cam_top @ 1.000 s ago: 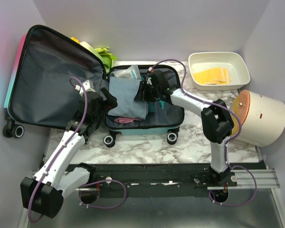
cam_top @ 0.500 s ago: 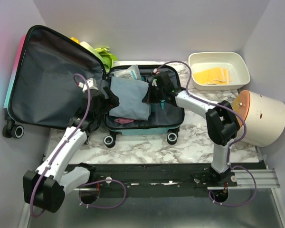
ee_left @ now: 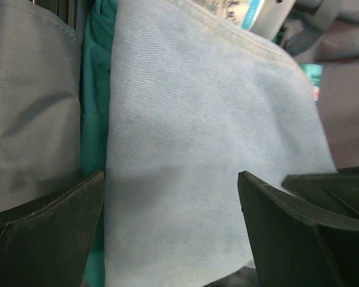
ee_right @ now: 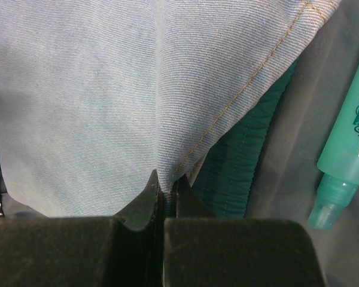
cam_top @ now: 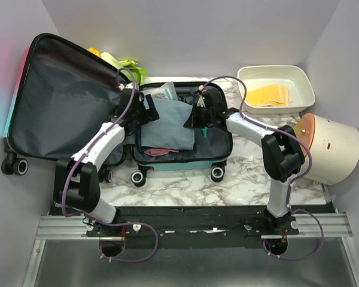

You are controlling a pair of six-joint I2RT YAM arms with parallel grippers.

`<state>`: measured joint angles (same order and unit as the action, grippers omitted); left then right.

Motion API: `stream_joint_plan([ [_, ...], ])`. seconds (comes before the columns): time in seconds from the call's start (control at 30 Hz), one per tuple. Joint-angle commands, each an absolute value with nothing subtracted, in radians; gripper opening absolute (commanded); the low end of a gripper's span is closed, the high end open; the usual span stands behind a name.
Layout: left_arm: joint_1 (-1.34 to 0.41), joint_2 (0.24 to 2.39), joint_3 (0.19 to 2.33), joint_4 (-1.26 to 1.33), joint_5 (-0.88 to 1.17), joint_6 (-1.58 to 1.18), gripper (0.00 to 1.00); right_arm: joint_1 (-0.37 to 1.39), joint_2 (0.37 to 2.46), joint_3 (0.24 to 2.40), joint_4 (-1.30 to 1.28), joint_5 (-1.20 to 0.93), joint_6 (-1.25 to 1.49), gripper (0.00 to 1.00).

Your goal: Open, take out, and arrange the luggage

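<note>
The luggage (cam_top: pixel 218 153) lies open on the marble table, its dark grey lined lid (cam_top: pixel 66 101) propped up at the left. A folded light-blue denim garment (cam_top: pixel 167 125) lies in the base. My right gripper (cam_top: pixel 194 119) is shut on its stitched right edge (ee_right: pixel 185 161), with the cloth pinched between the fingertips of that gripper (ee_right: pixel 167 182). My left gripper (cam_top: pixel 148 112) stands open over the garment's left part. In the left wrist view the denim (ee_left: pixel 203 119) spans the gap of the left gripper (ee_left: pixel 170 179) and is not clamped.
A green garment (ee_right: pixel 245 161) lies under the denim, and a teal spray bottle (ee_right: pixel 347 155) sits beside it. The base also holds a pink item (cam_top: pixel 158 151) and a packet (cam_top: pixel 164 91). A white tray (cam_top: pixel 246 95) and an orange-lidded drum (cam_top: pixel 332 149) stand at the right.
The right gripper has shut on the denim's edge and drawn it a little to the right. The left arm swung forward from the suitcase's left side to over the denim.
</note>
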<state>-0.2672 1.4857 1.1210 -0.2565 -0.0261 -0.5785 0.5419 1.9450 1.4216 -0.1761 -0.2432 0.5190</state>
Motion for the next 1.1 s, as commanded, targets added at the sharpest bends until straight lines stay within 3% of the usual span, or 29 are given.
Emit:
stream_joint_plan([
  [0.0,-0.258,1.578,1.198,-0.368,-0.083,-0.546,0.99,0.52,1.971,1.42,-0.167,-0.264,0.488,0.01],
  [0.3,-0.304,1.689,1.275,-0.431,-0.253,-0.512,0.99,0.52,1.982,1.427,-0.166,-0.273,0.485,0.01],
  [0.37,-0.304,1.709,1.279,-0.428,-0.21,-0.511,0.99,0.52,1.982,1.431,-0.166,-0.279,0.485,0.01],
  [0.57,-0.305,1.704,1.239,-0.334,-0.063,-0.522,0.86,0.52,1.983,1.428,-0.167,-0.287,0.482,0.01],
  [0.67,-0.305,1.695,1.243,-0.344,-0.06,-0.541,0.6,0.52,1.98,1.42,-0.166,-0.281,0.477,0.01],
  [0.7,-0.305,1.674,1.236,-0.334,-0.051,-0.548,0.45,0.52,1.98,1.417,-0.167,-0.276,0.477,0.01],
  [0.77,-0.305,1.642,1.217,-0.307,-0.003,-0.561,0.34,0.52,1.979,1.417,-0.17,-0.258,0.472,0.02],
  [0.8,-0.305,1.613,1.2,-0.286,-0.002,-0.568,0.22,0.52,1.974,1.416,-0.17,-0.253,0.472,0.04],
  [0.9,-0.305,1.576,1.19,-0.262,0.047,-0.587,0.0,0.518,1.957,1.425,-0.178,-0.226,0.468,0.19],
  [0.93,-0.305,1.572,1.195,-0.265,0.051,-0.594,0.0,0.518,1.953,1.43,-0.182,-0.219,0.453,0.25],
  [0.97,-0.305,1.571,1.2,-0.27,0.051,-0.601,0.0,0.518,1.945,1.431,-0.184,-0.218,0.436,0.57],
  [1.07,-0.307,1.557,1.213,-0.268,0.064,-0.623,0.0,0.518,1.893,1.41,-0.19,-0.143,0.402,0.82],
])
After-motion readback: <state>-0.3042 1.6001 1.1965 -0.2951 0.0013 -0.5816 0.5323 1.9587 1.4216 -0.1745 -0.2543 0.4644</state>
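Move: The folded denim lies in the open suitcase, its middle about 6 cm right of the left hand, 1 cm back and 7 cm below it; the right hand already pinches its right edge, with the middle 7 cm to its left, 1 cm back and 2 cm below. From the left hand, the white packet is about 11 cm ahead and 5 cm right, the pink cloth 11 cm back and 3 cm right. The green bottle lies some 6 cm right of the right hand and 1 cm ahead. The left hand sinks about 6 cm with open fingers and a slight forward reach onto the left part of the denim, tipping some 10 degrees downward, then shuts on a fold near its left edge and lifts it about 3 to 4 cm while drawing roughly 2 cm right. The right hand stays in place holding the right edge until the left has its grip, then opens its fingers and lets go without backing away. ##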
